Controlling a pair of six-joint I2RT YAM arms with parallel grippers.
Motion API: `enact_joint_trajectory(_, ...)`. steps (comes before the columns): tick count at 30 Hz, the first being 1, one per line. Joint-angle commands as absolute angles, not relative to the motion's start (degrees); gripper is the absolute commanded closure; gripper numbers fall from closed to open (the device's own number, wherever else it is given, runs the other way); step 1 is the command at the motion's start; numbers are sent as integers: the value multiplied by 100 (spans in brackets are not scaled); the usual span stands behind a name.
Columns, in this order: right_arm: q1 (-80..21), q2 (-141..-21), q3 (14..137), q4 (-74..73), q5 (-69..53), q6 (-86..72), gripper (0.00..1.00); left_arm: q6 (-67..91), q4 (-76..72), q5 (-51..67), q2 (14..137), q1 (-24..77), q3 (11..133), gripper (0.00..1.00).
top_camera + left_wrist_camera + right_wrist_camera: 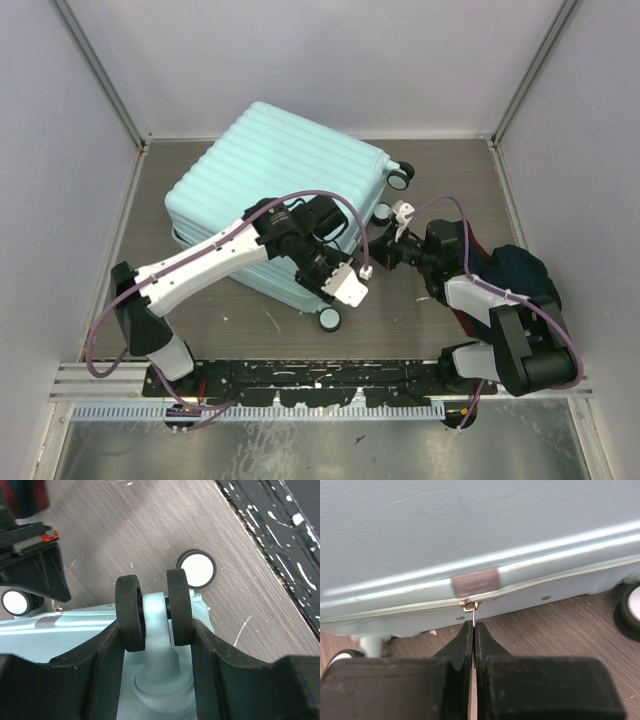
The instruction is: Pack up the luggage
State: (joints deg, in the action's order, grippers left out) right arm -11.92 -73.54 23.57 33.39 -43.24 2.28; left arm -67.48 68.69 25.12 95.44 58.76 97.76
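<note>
The luggage (270,170), a pale mint-blue ribbed suitcase, lies flat and closed on the table. My left gripper (345,285) reaches over its near right corner. In the left wrist view the left gripper (156,625) is shut on a twin black caster wheel (131,612), with a finger pressing each outer side. My right gripper (385,250) is at the suitcase's right side. In the right wrist view the right gripper (472,625) is shut on the thin metal zipper pull (474,614), which hangs from the gold slider (469,605) on the seam.
A dark navy bundle of cloth (515,275) lies at the right beneath the right arm. Other suitcase wheels (328,319) (399,177) stick out at the corners. Grey walls enclose the table, and a black rail (320,375) runs along the near edge.
</note>
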Motion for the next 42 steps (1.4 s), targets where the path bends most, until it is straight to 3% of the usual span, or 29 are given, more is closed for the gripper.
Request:
enact_joint_trajectory(1,-826,-7232,2593,4197,-2964,346,99,-7539,9090,2689,8857,5882,9221,100)
enact_joint_trajectory(5,-801,-7226,2549,4194,-2376,509,99,-7610,9226,2724,8682,5880,8997,100)
enact_joint_trajectory(12,-780,-6137,2128,3326,-3545,736,99,-7491,9067,2481,8486,5881,8733,100)
enact_joint_trajectory(13,-782,-5991,2176,3003,-3691,824,95,-7328,8896,2457,8416,5888,8694,95)
enact_joint_trajectory(14,-778,-5880,2292,2478,-3814,901,81,-7155,8711,2462,8345,5881,8682,80)
enact_joint_trajectory(16,-782,-5680,2625,1589,-4017,1063,51,-6737,8357,2519,8188,5880,8752,42)
enact_joint_trajectory(17,-782,-5564,2879,1118,-4094,1147,35,-6437,8074,2539,8127,5881,8779,31)
enact_joint_trajectory(18,-782,-5468,3083,623,-4160,1264,24,-6150,7849,2548,8068,5884,8812,24)
enact_joint_trajectory(20,-778,-5275,3385,-221,-4191,1495,14,-5659,7385,2488,7989,5880,8889,15)
enact_joint_trajectory(28,-721,-4923,5223,-3222,-4335,2405,11,-4010,6640,2523,8142,5633,9837,6)
enact_joint_trajectory(31,-719,-5583,6381,-3863,-4063,2508,9,-3256,6161,2595,8263,5161,10108,1)
enact_joint_trajectory(35,-693,-6611,7805,-4833,-3504,2894,7,-2385,5746,2771,8444,4479,10456,2)
enact_joint_trajectory(42,-433,-7761,9222,-5692,-2758,3665,1,-1104,5076,2776,8273,3577,10045,2)
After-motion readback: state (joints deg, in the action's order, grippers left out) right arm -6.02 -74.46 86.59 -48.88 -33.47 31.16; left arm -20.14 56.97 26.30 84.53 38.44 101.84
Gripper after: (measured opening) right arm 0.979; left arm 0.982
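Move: The left hand already grips the near upper wheel of the suitcase between its fingers; the near lower wheel is about 17 cm below it, barely 1 cm to the left. From that hand the zipper pull, pinched in the right fingertips, lies some 13 cm ahead, 8 cm right and 9 cm lower. From the right hand, the far lower wheel is about 12 cm ahead, 3 cm right and 8 cm down; the far upper wheel 14 cm ahead, 5 cm right and 9 cm up. Left and back, the left hand drags the gripped wheel some 8 cm, then opens, rises about 11 cm and swings forward over the case, turning counter-clockwise. The right hand keeps the zipper pull for a short move forward and right, lets go, and climbs roughly 20 cm, drawing back, then going forward and right above the far upper wheel, fingers wide. ##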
